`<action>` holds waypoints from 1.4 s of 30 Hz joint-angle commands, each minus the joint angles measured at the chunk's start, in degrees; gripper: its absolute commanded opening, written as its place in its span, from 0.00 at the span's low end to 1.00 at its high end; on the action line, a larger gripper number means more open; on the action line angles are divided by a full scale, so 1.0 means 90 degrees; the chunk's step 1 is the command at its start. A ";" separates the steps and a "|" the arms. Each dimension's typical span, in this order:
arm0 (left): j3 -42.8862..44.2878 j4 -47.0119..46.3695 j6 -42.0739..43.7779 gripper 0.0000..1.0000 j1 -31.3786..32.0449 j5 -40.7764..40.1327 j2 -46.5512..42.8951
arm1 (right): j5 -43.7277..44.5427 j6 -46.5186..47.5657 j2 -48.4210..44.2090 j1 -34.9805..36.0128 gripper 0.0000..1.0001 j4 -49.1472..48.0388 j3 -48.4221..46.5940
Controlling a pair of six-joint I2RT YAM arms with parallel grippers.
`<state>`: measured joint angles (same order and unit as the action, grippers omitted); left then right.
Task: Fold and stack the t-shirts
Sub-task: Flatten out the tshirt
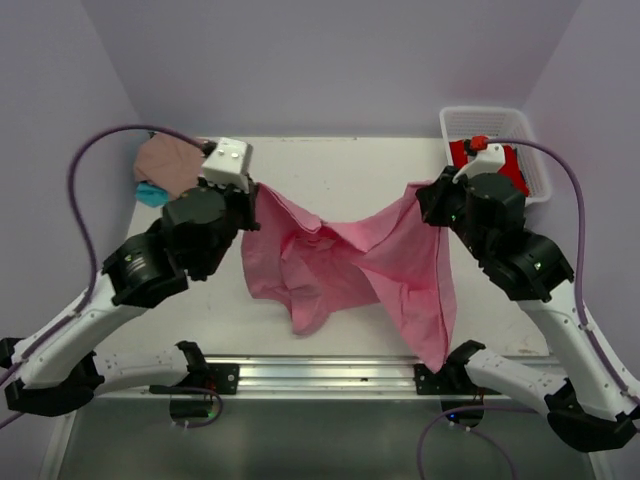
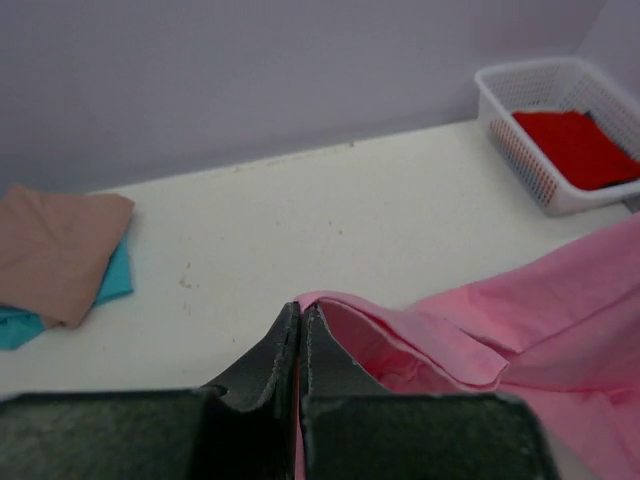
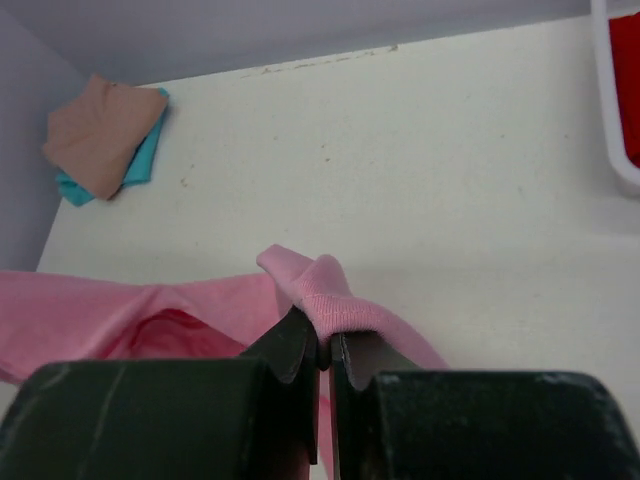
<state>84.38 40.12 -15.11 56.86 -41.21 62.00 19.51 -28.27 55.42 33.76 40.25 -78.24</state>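
Note:
A bright pink t-shirt (image 1: pixel 340 262) hangs stretched between my two grippers over the middle of the table, sagging in crumpled folds toward the near edge. My left gripper (image 2: pixel 300 312) is shut on its left edge; the pink cloth (image 2: pixel 520 330) spreads away to the right. My right gripper (image 3: pixel 326 340) is shut on a hemmed edge of the same pink t-shirt (image 3: pixel 330 295), which bunches over the fingertips. A folded tan-pink t-shirt (image 1: pixel 168 162) lies on a teal t-shirt (image 1: pixel 150 193) at the far left. A red t-shirt (image 1: pixel 492 160) lies in the basket.
The white lattice basket (image 1: pixel 530 165) stands at the far right corner against the wall. The folded pile (image 2: pixel 55 255) sits near the left wall. Lilac walls close in the table on three sides; a metal rail (image 1: pixel 320 375) runs along the near edge.

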 commanded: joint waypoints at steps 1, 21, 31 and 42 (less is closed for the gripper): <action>0.0487 -0.1146 0.1217 0.00 0.0235 -0.0519 -0.0667 | 0.0361 0.1216 -0.0142 0.0019 0.00 0.0001 -0.0584; 0.2977 -0.1880 0.2425 0.00 -0.2847 0.3096 0.1870 | 0.1517 0.3220 0.1614 -0.0614 0.00 -0.0449 -0.2048; 0.2126 -0.2437 0.2088 0.00 -0.4619 0.3711 0.1375 | 0.1172 0.3540 0.1705 -0.1026 0.00 -0.1199 -0.2099; 0.1779 -0.2339 0.2285 0.00 -0.4345 0.3972 -0.1125 | 0.0275 0.4283 -0.0970 -0.1026 0.00 -0.3660 -0.0498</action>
<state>102.91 21.74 4.21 17.67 -7.22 57.04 24.95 5.58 52.62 24.69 19.64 -86.46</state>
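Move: Both hands already hold the pink t-shirt; the middle of its sagging body lies about 15 cm right, 3 cm back and 20 cm below the left hand, and about 14 cm left, 5 cm back and 18 cm below the right. The folded pile stands roughly 31 cm ahead, 26 cm left and 34 cm below the left hand; the white basket is some 29 cm ahead, 25 cm right and 31 cm below the right. Keeping their pinch on the t-shirt, both hands rise, whip forward and down over the table (the left swinging forward about 20 cm, the right half that), then reverse sharply back and up. They spread some 20 cm farther apart, ending well above where they began, near their starting reach, with fingertips tipped up 30 degrees or more. ##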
